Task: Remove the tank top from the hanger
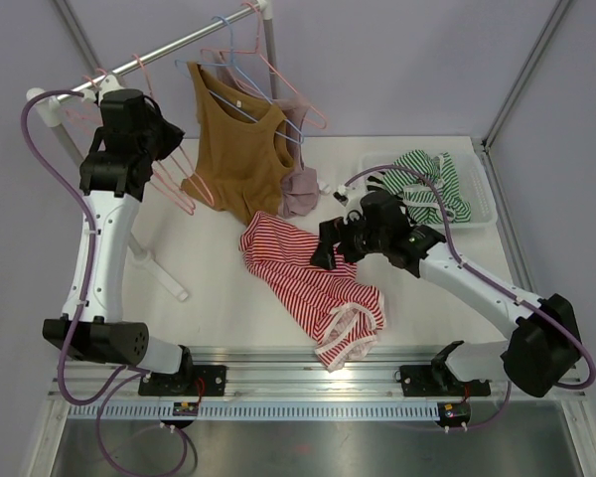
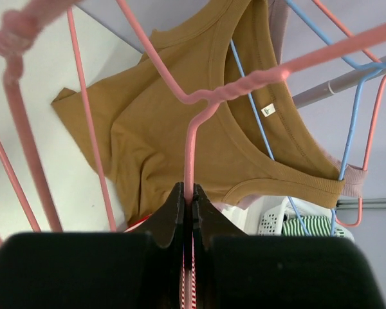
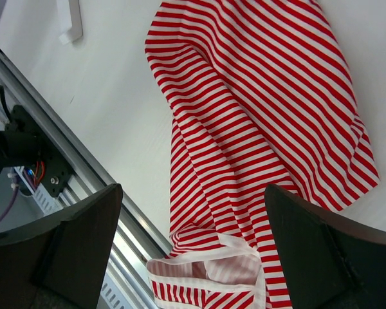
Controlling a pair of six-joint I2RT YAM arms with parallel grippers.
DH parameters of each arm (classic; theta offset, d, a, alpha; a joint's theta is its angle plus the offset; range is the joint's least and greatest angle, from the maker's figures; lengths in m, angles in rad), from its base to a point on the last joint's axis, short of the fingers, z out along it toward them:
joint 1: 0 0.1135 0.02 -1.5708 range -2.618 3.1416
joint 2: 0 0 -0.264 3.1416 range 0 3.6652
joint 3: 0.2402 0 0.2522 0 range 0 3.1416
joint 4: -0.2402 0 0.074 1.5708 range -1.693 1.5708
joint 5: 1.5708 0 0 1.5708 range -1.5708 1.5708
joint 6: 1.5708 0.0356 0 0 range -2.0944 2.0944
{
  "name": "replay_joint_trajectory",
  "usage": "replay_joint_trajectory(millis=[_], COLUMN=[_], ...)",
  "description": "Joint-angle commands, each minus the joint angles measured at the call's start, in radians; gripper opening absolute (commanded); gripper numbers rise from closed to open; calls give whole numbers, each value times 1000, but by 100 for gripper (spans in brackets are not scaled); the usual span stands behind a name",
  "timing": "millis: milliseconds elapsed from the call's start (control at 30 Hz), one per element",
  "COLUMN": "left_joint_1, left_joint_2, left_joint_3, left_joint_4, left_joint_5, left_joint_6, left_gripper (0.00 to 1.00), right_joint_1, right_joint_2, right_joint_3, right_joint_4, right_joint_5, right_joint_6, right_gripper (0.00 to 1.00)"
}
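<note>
A red-and-white striped tank top [image 1: 308,278] lies crumpled on the white table, off any hanger. Just above it, in the right wrist view, my right gripper [image 3: 193,190] stands wide open with the striped cloth [image 3: 257,116] below and nothing between its fingers; from above that gripper [image 1: 328,248] sits at the cloth's right edge. My left gripper [image 1: 167,139] is raised by the rail, shut on the wire of a bare pink hanger [image 2: 190,141]; its jaws [image 2: 188,190] pinch the wire below the twisted neck. A brown tank top [image 1: 240,159] hangs on a blue hanger [image 2: 357,109].
The clothes rail [image 1: 169,45] crosses the back left with more pink hangers [image 1: 89,109] on it. A mauve garment [image 1: 300,191] lies beside the brown top. A white basket [image 1: 482,194] at the back right holds a green striped garment [image 1: 427,184]. The rack's white foot [image 1: 159,268] lies left.
</note>
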Motion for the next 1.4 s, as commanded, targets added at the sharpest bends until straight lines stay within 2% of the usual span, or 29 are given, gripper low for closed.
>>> replay_joint_trajectory(millis=[0, 33, 133, 167, 233, 267, 300, 333, 433, 600, 700, 733, 767, 800, 833, 900, 1000, 1133, 1367], left_joint_1=[7, 7, 6, 7, 6, 6, 7, 7, 6, 6, 6, 6, 6, 6, 6, 6, 6, -14, -34], left_joint_2=[-47, -50, -65, -70, -100, -114, -132, -148, -226, -376, -495, -528, -563, -624, -660, -724, -858, -979, -1013], left_joint_3=[-26, -28, -31, -31, -37, -40, -48, -63, -97, -134, -175, -184, -196, -206, -212, -262, -336, -472, -568], left_joint_4=[84, 87, 93, 92, 101, 108, 119, 153, 220, 198, 184, 181, 178, 161, 127, 110, 89, 38, -46], left_joint_5=[43, 46, 66, 72, 91, 100, 117, 184, 297, 347, 356, 358, 358, 345, 339, 354, 373, 341, 305], left_joint_6=[-23, -25, -28, -29, -34, -34, -32, -31, -55, -43, 4, 21, 41, 84, 107, 180, 269, 357, 428], left_gripper=[8, 12, 44, 66, 79, 83, 92, 99, 99, 99, 99, 99, 99, 99, 99, 99, 99, 99, 99], right_joint_1=[85, 108, 167, 196, 223, 240, 265, 276, 287, 288, 288, 288, 290, 290, 288, 288, 288, 285, 212], right_joint_2=[27, 50, 113, 130, 184, 204, 228, 282, 383, 498, 563, 578, 581, 580, 557, 520, 391, 178, 34], right_joint_3=[61, 65, 76, 76, 78, 81, 87, 102, 131, 168, 190, 191, 193, 187, 179, 176, 176, 246, 455], right_joint_4=[-20, -26, -52, -51, -34, -28, -25, -26, -22, -26, -34, -34, -35, -31, -23, -28, -51, -130, -284], right_joint_5=[153, 195, 334, 353, 405, 426, 449, 488, 516, 506, 474, 429, 419, 414, 416, 428, 472, 659, 939], right_joint_6=[-71, -80, -93, -93, -91, -93, -93, -93, -84, -65, -68, -80, -80, -79, -77, -79, -80, -65, -82], right_gripper=[99, 100, 99, 99, 99, 100, 99, 100, 100, 99, 90, 65, 46, 34, 15, 0, 0, 0, 0])
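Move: The red-and-white striped tank top lies on the table under the open right hand, its middle about 16 cm below and 4 cm to the left. From that hand the white basket stands some 27 cm farther out and 27 cm to the right, at table height. The left hand holds the emptied pink hanger; its spot on the rail is about 10 cm above and 5 cm to the left, with the brown tank top hanging 12 cm ahead, 8 cm right and 12 cm below. The striped tank top is pinched near its middle by the right hand, which drops about 16 cm and slightly left while tipping its fingers some 30 degrees steeper, shuts them, then lifts quickly, easing forward and right. Meanwhile the left hand opens, lets go of the pink hanger and draws back nearly 30 cm from the rail, arching up and then sinking, its fingers tilting upward. ##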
